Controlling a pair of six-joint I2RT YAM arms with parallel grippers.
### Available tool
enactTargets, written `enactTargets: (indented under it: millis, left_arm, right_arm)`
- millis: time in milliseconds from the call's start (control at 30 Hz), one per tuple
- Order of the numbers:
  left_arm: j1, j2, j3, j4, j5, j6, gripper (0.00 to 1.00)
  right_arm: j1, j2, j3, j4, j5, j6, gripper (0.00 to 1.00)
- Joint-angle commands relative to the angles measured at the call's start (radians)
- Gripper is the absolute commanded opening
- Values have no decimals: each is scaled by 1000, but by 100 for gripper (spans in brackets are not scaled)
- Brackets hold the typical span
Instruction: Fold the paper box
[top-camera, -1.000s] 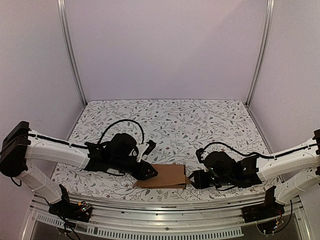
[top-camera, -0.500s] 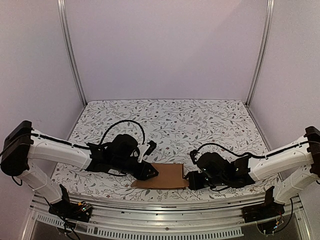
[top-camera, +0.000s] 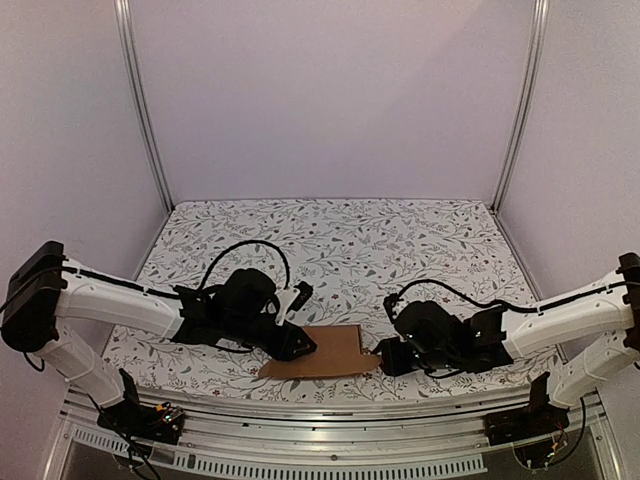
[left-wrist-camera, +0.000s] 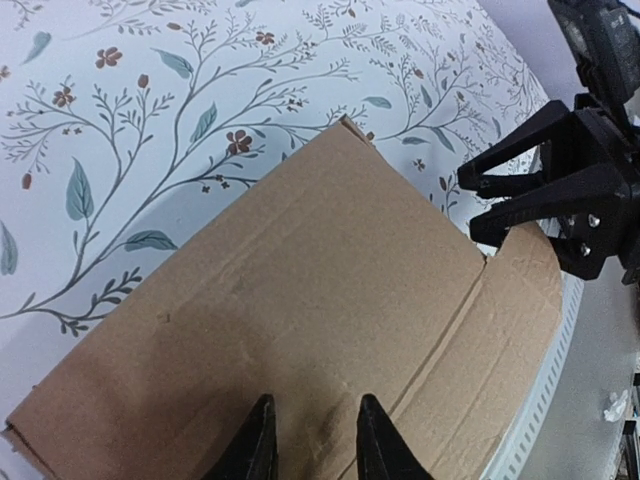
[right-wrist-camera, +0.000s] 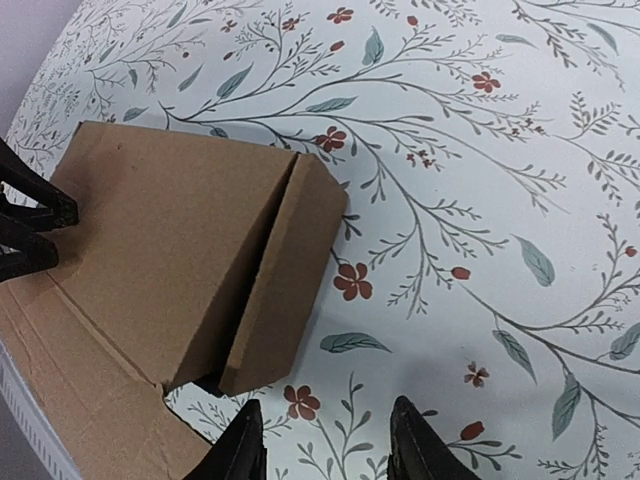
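Observation:
The paper box (top-camera: 325, 352) is a plain brown creased cardboard piece lying low on the floral cloth near the front edge. My left gripper (top-camera: 300, 345) rests on its left part. In the left wrist view the fingertips (left-wrist-camera: 262, 415) stand a little apart on the cardboard (left-wrist-camera: 300, 290), with nothing pinched between them. My right gripper (top-camera: 385, 358) is at the box's right end, open over bare cloth (right-wrist-camera: 325, 440), just short of a raised side flap (right-wrist-camera: 285, 285). The right gripper (left-wrist-camera: 470, 203) also shows in the left wrist view, at the far flap.
The box (right-wrist-camera: 170, 250) lies close to the table's front edge and its metal rail (left-wrist-camera: 560, 380). White walls and two upright frame posts (top-camera: 140, 110) close in the back and sides. Patterned cloth (top-camera: 340, 240) stretches behind the box.
The right gripper pushed left against the box's right end, then drew back slightly. The cardboard now lies flatter. The left gripper has barely moved.

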Motion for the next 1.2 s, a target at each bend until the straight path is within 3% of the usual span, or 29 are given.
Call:
enactTargets:
  millis: [0, 167, 400, 800, 1000, 1167]
  left_arm:
    - [-19, 29, -6, -32, -3, 8, 27]
    - [-20, 39, 0, -30, -3, 6, 27]
    - [-20, 56, 5, -37, -13, 8, 27]
    - [-21, 60, 22, -44, -16, 16, 27]
    - [-21, 50, 21, -44, -23, 16, 27]
    - [-21, 34, 22, -44, -29, 17, 27]
  right_arm:
    - [5, -123, -22, -191, 141, -44, 42]
    - [4, -230, 24, -218, 152, -94, 42]
    - [5, -140, 131, -156, 92, -159, 40]
    - [6, 119, 222, 36, -33, -151, 18]
    - [6, 203, 198, 73, -66, -110, 7]
    - [6, 233, 151, 103, -66, -76, 3]
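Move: The right-hand part of the box lid lies some 6 cm to the right gripper's left and about 2 cm farther out, at roughly fingertip height. Between them the right side wall stands about 4 cm to its left and 3 cm ahead; the front flap's middle is roughly 10 cm left, 3 cm back and 1 cm lower. From the left gripper, the same part of the lid is about 6 cm to the right, level with it and at its height. Lift the right gripper clear beside the box, about 8 cm up with a short swing to the right first, then carry it left over the side wall and down, shutting its fingers on the way, until the closed tips rest on the lid's right-hand part. Keep the left fingertips on the lid and let them sink about 1 cm. ##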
